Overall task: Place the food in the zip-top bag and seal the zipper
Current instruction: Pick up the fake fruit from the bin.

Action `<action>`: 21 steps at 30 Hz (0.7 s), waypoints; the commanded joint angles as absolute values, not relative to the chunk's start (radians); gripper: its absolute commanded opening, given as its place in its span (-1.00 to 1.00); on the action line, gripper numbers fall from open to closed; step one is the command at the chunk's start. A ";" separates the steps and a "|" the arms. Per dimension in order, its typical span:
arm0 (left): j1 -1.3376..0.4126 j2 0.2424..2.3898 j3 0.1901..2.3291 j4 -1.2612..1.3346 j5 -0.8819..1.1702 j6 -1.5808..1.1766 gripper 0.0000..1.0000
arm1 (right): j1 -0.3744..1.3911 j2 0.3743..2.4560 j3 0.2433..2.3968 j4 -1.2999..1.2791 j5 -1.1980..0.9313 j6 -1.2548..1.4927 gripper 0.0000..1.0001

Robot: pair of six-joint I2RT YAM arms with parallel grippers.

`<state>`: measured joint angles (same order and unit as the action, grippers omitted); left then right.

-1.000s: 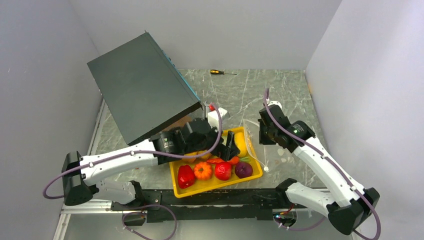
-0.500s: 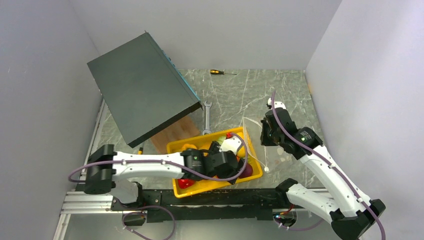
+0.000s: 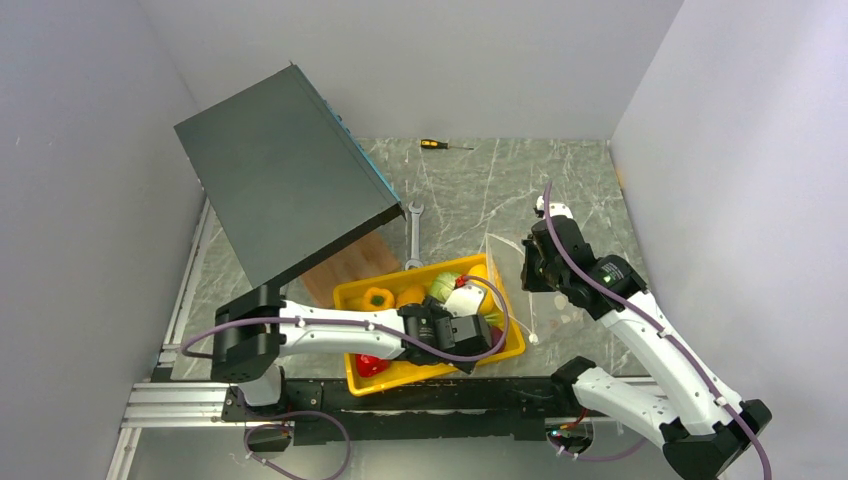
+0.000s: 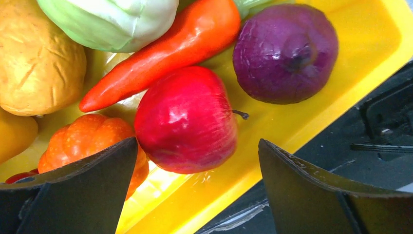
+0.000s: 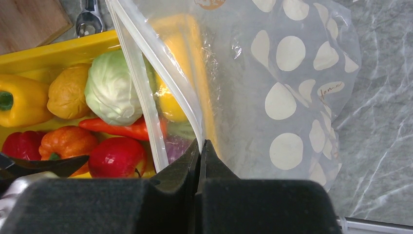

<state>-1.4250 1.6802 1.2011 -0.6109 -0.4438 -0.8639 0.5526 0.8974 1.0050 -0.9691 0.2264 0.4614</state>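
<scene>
The food lies in a yellow tray (image 3: 400, 277). My left gripper (image 4: 198, 144) hangs open just above a red apple (image 4: 187, 119), one finger near the orange pumpkin (image 4: 90, 139), the other over the tray's near rim. A purple onion (image 4: 285, 51), a carrot (image 4: 165, 53) and a cabbage (image 4: 107, 19) lie beyond. The clear, dotted zip-top bag (image 5: 287, 97) stands right of the tray with its mouth towards the food. My right gripper (image 5: 200, 144) is shut on the white zipper (image 5: 182, 102) strip. The left gripper (image 3: 472, 340) and right gripper (image 3: 527, 272) are close together.
A large dark box (image 3: 280, 170) leans over the back left, above a wooden board (image 3: 350, 265). A wrench (image 3: 413, 235) lies behind the tray and a screwdriver (image 3: 435, 144) by the back wall. The black base rail (image 3: 450, 395) runs just in front of the tray.
My left arm swung from the tray's back edge forward and down over the near row of food, still open. The right gripper shifted slightly and kept its hold on the bag.
</scene>
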 commanded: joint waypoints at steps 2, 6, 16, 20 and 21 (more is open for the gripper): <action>-1.430 1.698 1.219 -0.618 -0.481 -0.894 0.97 | 0.554 0.887 1.002 -0.931 0.235 0.460 -1.00; -1.427 1.696 1.209 -0.607 -0.481 -0.871 0.81 | 0.554 0.902 1.009 -0.936 0.228 0.456 -1.00; -1.415 1.744 1.254 -0.618 -0.475 -0.819 0.41 | 0.553 0.883 1.002 -0.938 0.214 0.462 -1.00; -1.418 1.674 1.268 -0.632 -0.445 -0.781 0.12 | 0.553 0.885 1.005 -0.939 0.212 0.459 -1.00; -1.418 1.641 1.262 -0.613 -0.430 -0.765 0.09 | 0.554 0.885 1.005 -0.936 0.210 0.457 -1.00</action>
<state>-1.4189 1.7313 1.2308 -0.6220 -0.4500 -0.8204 0.5526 0.9005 1.0027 -0.9668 0.2245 0.4610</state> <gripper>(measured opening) 0.652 0.009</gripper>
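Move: The red apple, the fake fruit being taken, sits right under the left hand between its open fingers, about 2 cm lower and 1 cm ahead. From the apple, the onion lies some 8 cm right and the orange pumpkin 8 cm left, both level with it; the carrot lies some 5 cm beyond it and 1 cm right, with the cabbage 10 cm beyond. From the right hand, the apple is about 15 cm left, 10 cm back and 12 cm below. The red apple is straddled low in the bin: the left hand sinks its last 1 cm over it, then stays almost in place while its wide-open fingers close to about two thirds. By the end both fingertips bear on the apple's sides, pinching it with the grip force rising; the wrist hardly turns. ##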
